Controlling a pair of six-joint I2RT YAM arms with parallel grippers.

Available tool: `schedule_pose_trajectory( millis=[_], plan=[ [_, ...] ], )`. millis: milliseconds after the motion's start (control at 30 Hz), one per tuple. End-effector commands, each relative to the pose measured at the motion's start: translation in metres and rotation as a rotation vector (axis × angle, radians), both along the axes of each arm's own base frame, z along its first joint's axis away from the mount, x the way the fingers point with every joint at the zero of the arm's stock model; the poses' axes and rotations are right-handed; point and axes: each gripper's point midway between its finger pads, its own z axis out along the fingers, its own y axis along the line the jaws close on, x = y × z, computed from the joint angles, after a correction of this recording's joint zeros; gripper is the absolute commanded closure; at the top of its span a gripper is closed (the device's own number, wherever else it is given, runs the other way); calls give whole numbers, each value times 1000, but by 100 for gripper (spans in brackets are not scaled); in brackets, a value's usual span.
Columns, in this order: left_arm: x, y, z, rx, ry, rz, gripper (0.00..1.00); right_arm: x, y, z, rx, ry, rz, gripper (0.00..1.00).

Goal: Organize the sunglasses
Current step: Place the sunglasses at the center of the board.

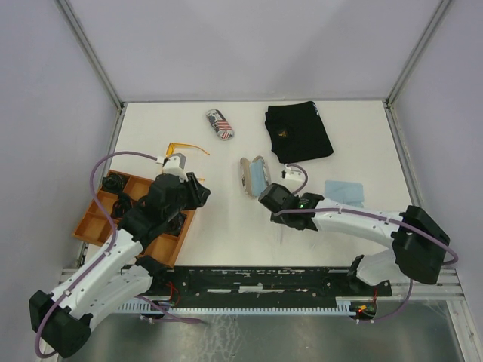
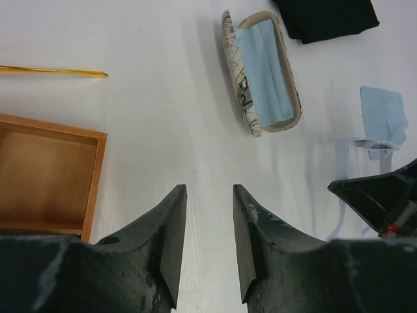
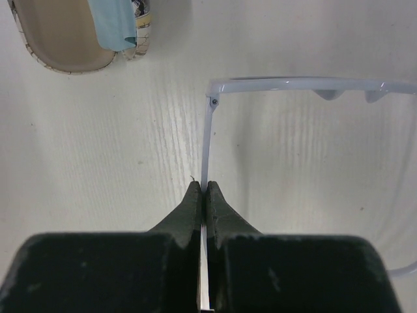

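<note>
The white sunglasses (image 3: 306, 83) hang just above the table, and my right gripper (image 3: 203, 189) is shut on one thin arm (image 3: 207, 143) of the pair. The left wrist view shows that same white pair (image 2: 365, 140) beside the right gripper (image 2: 384, 192). The orange sunglasses (image 1: 185, 148) lie on the table beyond the tray, and only one amber arm (image 2: 52, 72) shows in the left wrist view. My left gripper (image 2: 210, 189) stands open over bare table with nothing between its fingers. It sits by the tray's right side (image 1: 202, 192).
An open printed glasses case (image 1: 255, 175) holds a light blue cloth (image 2: 264, 68). A closed printed case (image 1: 219, 124) and a black cloth (image 1: 298, 131) lie at the back. Another blue cloth (image 1: 344, 192) lies at the right. An orange wooden tray (image 1: 98, 222) sits at the left.
</note>
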Motion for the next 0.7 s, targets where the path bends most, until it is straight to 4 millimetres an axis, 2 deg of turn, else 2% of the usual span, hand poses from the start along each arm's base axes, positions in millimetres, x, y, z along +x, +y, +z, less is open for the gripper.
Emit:
schedule_pose_trajectory(
  millis=[0,167,267,367,533,667],
  plan=[
    [-2,-2,8,-29,-19,-14,58,20,25,-4,122,-67,-99,100],
    [-5,-4,6,-37,-8,-26,58,33,32,-8,48,-82,-85,96],
    [-6,-3,5,-40,-5,-22,58,33,44,-16,57,-55,-31,91],
    [-7,-1,4,-41,-4,-12,58,30,47,-24,54,-11,13,84],
    [-8,1,4,-40,-5,-3,58,27,40,-18,41,8,77,77],
    [-8,1,8,-35,-13,-11,58,24,39,6,49,-14,174,75]
  ],
)
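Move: The right gripper already holds the white sunglasses by their left temple, with the lenses ahead of it and to its right. The spot for that temple is bare board about 4 cm below, 3 cm to the left and 2 cm ahead. The open glasses case lies some 14 cm ahead and 8 cm left, the blue cloth about 9 cm ahead and 20 cm right. From the left gripper the spot is roughly 18 cm to the right, 2 cm ahead and 14 cm below. Lower the right gripper about 4 cm onto the board while carrying the sunglasses some 3 cm left and a little forward, towards the near end of the glasses case. Start opening the fingers on the last part of the descent, then hover there and keep opening to about a quarter, letting go of the temple. ##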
